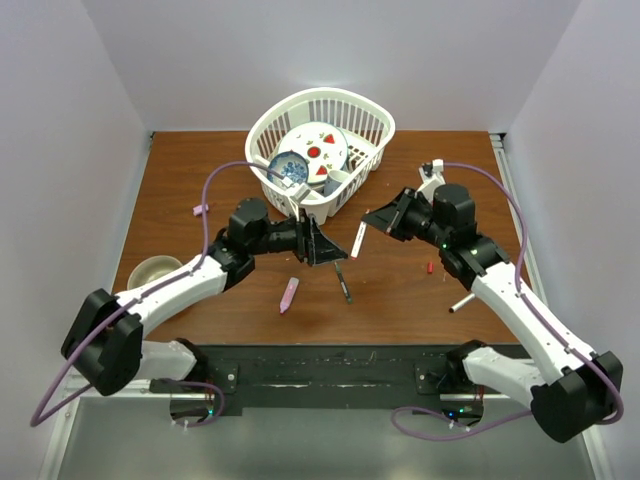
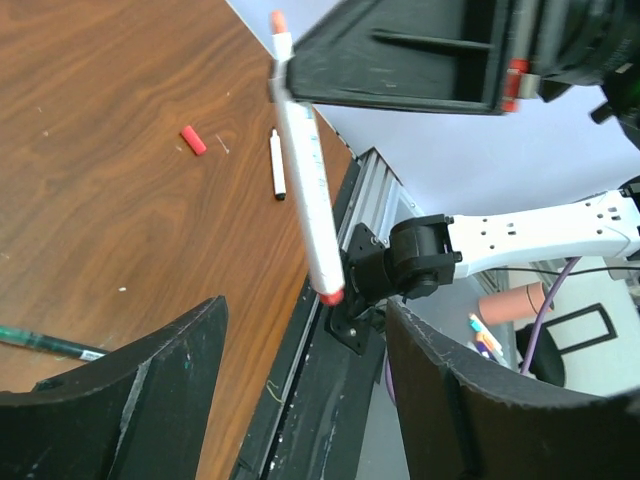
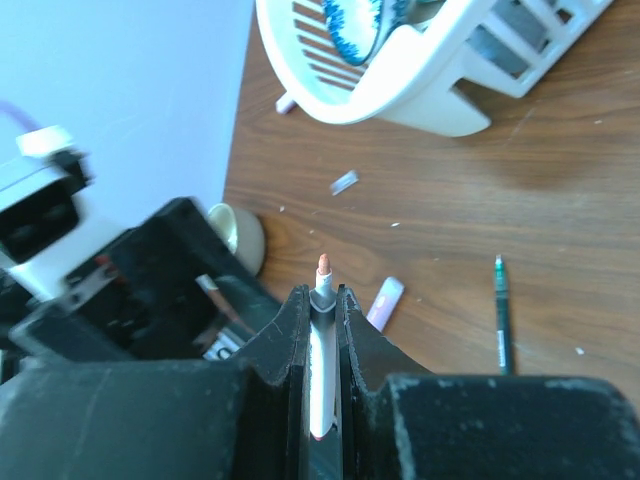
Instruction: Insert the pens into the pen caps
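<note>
My right gripper (image 3: 320, 300) is shut on a white pen (image 3: 320, 375), whose orange tip (image 3: 323, 265) sticks out past the fingers. From above, that white pen (image 1: 357, 240) hangs over the table between the right gripper (image 1: 368, 224) and the left gripper (image 1: 325, 245). In the left wrist view the held pen (image 2: 305, 170) slants down, and its red end stops just in front of my left gripper (image 2: 305, 320). The left gripper is open and holds nothing. A red cap (image 2: 193, 141), a second white pen (image 2: 277, 165), a dark pen (image 1: 343, 282) and a pink marker (image 1: 289, 294) lie on the table.
A white basket (image 1: 262, 130) with dishes stands at the back middle. A small round bowl (image 1: 153, 272) sits at the left edge. A pale pink cap (image 1: 200, 210) lies at the far left. The black rail (image 1: 330, 365) runs along the near edge.
</note>
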`<action>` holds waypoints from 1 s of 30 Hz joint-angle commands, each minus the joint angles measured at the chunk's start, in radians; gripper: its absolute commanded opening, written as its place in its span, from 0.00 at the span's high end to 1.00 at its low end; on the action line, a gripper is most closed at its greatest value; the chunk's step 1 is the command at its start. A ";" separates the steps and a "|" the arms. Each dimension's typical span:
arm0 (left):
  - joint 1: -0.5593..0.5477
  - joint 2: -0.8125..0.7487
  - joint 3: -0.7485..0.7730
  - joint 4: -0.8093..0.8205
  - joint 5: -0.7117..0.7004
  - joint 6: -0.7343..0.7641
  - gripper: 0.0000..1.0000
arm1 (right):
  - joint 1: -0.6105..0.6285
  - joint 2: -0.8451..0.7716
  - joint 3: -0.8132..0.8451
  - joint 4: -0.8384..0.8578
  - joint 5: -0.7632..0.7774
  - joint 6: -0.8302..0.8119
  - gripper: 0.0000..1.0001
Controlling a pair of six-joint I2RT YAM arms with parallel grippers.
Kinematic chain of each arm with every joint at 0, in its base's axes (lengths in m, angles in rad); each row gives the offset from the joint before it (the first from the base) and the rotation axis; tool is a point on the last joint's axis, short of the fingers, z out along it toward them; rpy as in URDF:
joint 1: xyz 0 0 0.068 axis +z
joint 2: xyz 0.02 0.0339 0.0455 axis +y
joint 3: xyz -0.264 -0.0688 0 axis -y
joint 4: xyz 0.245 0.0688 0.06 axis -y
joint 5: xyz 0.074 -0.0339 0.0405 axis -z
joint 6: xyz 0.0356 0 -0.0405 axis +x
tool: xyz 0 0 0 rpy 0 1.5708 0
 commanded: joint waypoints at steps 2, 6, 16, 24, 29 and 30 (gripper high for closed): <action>-0.014 0.041 0.049 0.119 0.028 -0.038 0.32 | 0.023 -0.041 -0.003 0.048 -0.026 0.036 1.00; -0.026 0.071 0.072 0.149 0.052 -0.053 0.33 | 0.041 -0.042 -0.011 0.065 -0.037 0.049 1.00; -0.049 0.127 0.076 0.254 0.105 -0.118 0.58 | 0.064 -0.047 -0.008 0.065 -0.019 0.050 1.00; -0.049 0.078 0.067 0.190 0.064 -0.086 1.00 | 0.067 -0.059 0.023 -0.008 0.047 0.034 0.60; -0.045 -0.020 0.092 -0.049 -0.056 0.085 1.00 | 0.066 -0.067 0.089 -0.223 0.351 -0.042 0.48; -0.043 -0.060 0.111 -0.100 -0.123 0.115 1.00 | 0.064 -0.052 0.100 -0.270 0.423 -0.065 0.48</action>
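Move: Ahead and to the right of the open left fingers, the middle of the white pen lies about 4 cm farther out, 6 cm right and 1 cm higher, still held near its peach tip by the right hand with its red end hanging low. From the right hand, the left gripper is roughly 6 cm back, 8 cm left and 3 cm lower. The green pen lies on the table almost straight below the left hand, some 22 cm down; the pink pen is 17 cm left of that hand, 4 cm back, equally low. Bringing the white pen some 2.5 cm back, left and up, the right hand eases to a stop while the left slides about 3 cm right and slightly up, its open fingers going around the pen's lower part, then pinching it. Only then do the right fingers open about halfway, and that hand backs off to the right and down by over 1 cm; the left, keeping its grip, draws about 1 cm left. ##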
